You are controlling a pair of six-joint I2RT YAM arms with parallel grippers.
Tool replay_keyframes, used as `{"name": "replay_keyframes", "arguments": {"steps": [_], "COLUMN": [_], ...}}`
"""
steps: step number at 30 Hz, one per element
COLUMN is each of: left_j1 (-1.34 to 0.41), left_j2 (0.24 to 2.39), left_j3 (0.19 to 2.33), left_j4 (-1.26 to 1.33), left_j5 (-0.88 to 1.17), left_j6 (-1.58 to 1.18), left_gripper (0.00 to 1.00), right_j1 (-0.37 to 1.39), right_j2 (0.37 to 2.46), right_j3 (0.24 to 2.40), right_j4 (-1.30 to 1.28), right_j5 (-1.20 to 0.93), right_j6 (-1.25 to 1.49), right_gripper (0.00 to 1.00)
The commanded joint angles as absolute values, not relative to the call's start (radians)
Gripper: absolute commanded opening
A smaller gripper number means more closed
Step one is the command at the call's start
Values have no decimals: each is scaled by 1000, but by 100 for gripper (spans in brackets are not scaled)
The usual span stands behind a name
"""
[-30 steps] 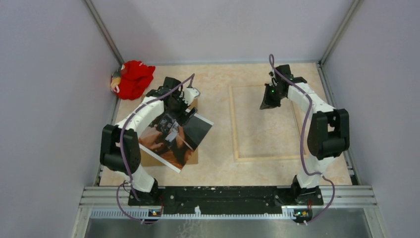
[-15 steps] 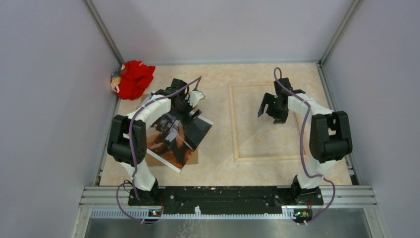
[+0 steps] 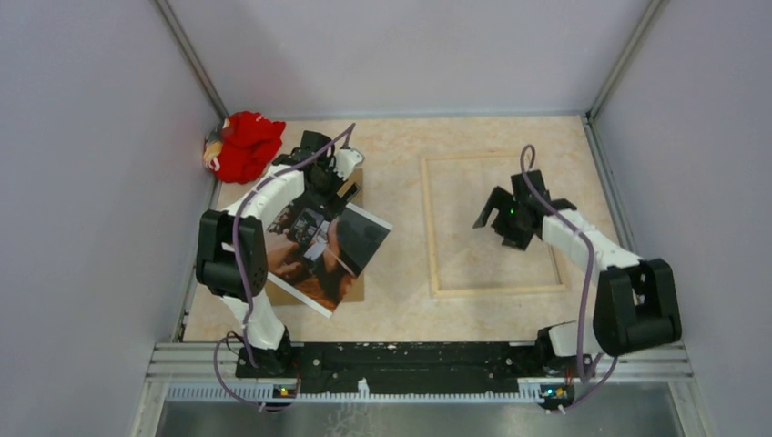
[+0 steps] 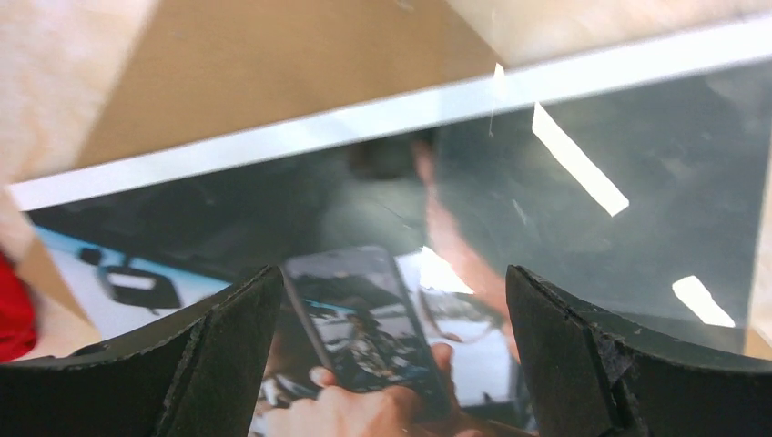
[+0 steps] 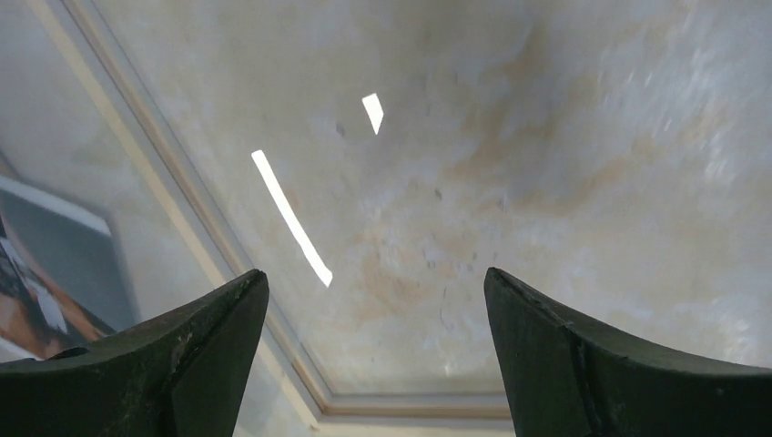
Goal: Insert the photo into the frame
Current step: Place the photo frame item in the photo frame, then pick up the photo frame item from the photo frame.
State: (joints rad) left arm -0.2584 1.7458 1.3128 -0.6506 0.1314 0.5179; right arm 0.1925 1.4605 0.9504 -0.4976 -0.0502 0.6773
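The photo (image 3: 332, 250), a dark glossy print with a thin white border, lies face up and askew on the brown backing board (image 3: 357, 289) at the left. My left gripper (image 3: 309, 208) hovers open just over the photo's far part. In the left wrist view its fingers (image 4: 218, 355) straddle the printed phone image on the photo (image 4: 564, 209) and hold nothing. The thin frame (image 3: 428, 228) lies flat on the table at the right. My right gripper (image 3: 499, 223) hangs open and empty above its inside. The right wrist view shows the frame's rail (image 5: 182, 191) and corner below my right gripper (image 5: 375, 309).
A red plush toy (image 3: 241, 146) sits in the far left corner. Grey walls close in the table on three sides, and the arm bases stand on the rail at the near edge. The backing board (image 4: 273, 64) sticks out beyond the photo's far edge.
My right gripper has opened and drawn back toward the near side over the frame's middle. The left gripper shifted slightly over the photo and stayed open.
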Motion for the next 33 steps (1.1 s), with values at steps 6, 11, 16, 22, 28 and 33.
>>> {"name": "replay_keyframes", "arguments": {"steps": [6, 11, 16, 22, 28, 33], "left_j1": [-229, -229, -230, -249, -255, -258], "left_j2": [1900, 1924, 1961, 1992, 1985, 1954], "left_j3": [1522, 1507, 1494, 1472, 1406, 1372], "left_j4": [-577, -566, -546, -556, -544, -566], "left_j5": [77, 82, 95, 131, 150, 194], "left_j6": [441, 433, 411, 397, 409, 426], "left_gripper": [98, 98, 98, 98, 98, 98], "right_j1": [287, 331, 398, 442, 460, 459], "right_j2": [1221, 1254, 1344, 1429, 1451, 1355], "right_j3": [597, 538, 526, 459, 388, 411], "right_j4": [-240, -112, -10, 206, 467, 506], "right_j5": [-222, -259, -238, -189, -135, -85], "right_j6": [992, 1081, 1141, 1239, 1340, 1302], "right_gripper": [88, 88, 87, 82, 56, 33]}}
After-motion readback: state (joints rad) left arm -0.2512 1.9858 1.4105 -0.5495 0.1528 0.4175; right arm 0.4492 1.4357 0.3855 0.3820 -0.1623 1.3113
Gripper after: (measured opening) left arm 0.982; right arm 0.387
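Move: The clear sheet's right edge, at the spot to be pinched, is roughly 5 cm back, 11 cm to the left and 5 cm below the right hand. The frame's left rail is about 16 cm left and 2 ahead, the whole frame centred some 3 cm left and 2 ahead. The left hand has the sheet's left edge about 4 cm ahead, 1 right and 6 below; the photo's middle is 7 cm back and 7 left. Back and down first, then some 7 cm left with a slight forward return, the right hand swings low inside the frame towards its left rail, rolling about 30 degrees so the fingertips swing left, and closes on the clear sheet's edge. The open left hand goes forward about 6 cm, then sinks and eases back to straddle the sheet's left edge, close above the photo. ##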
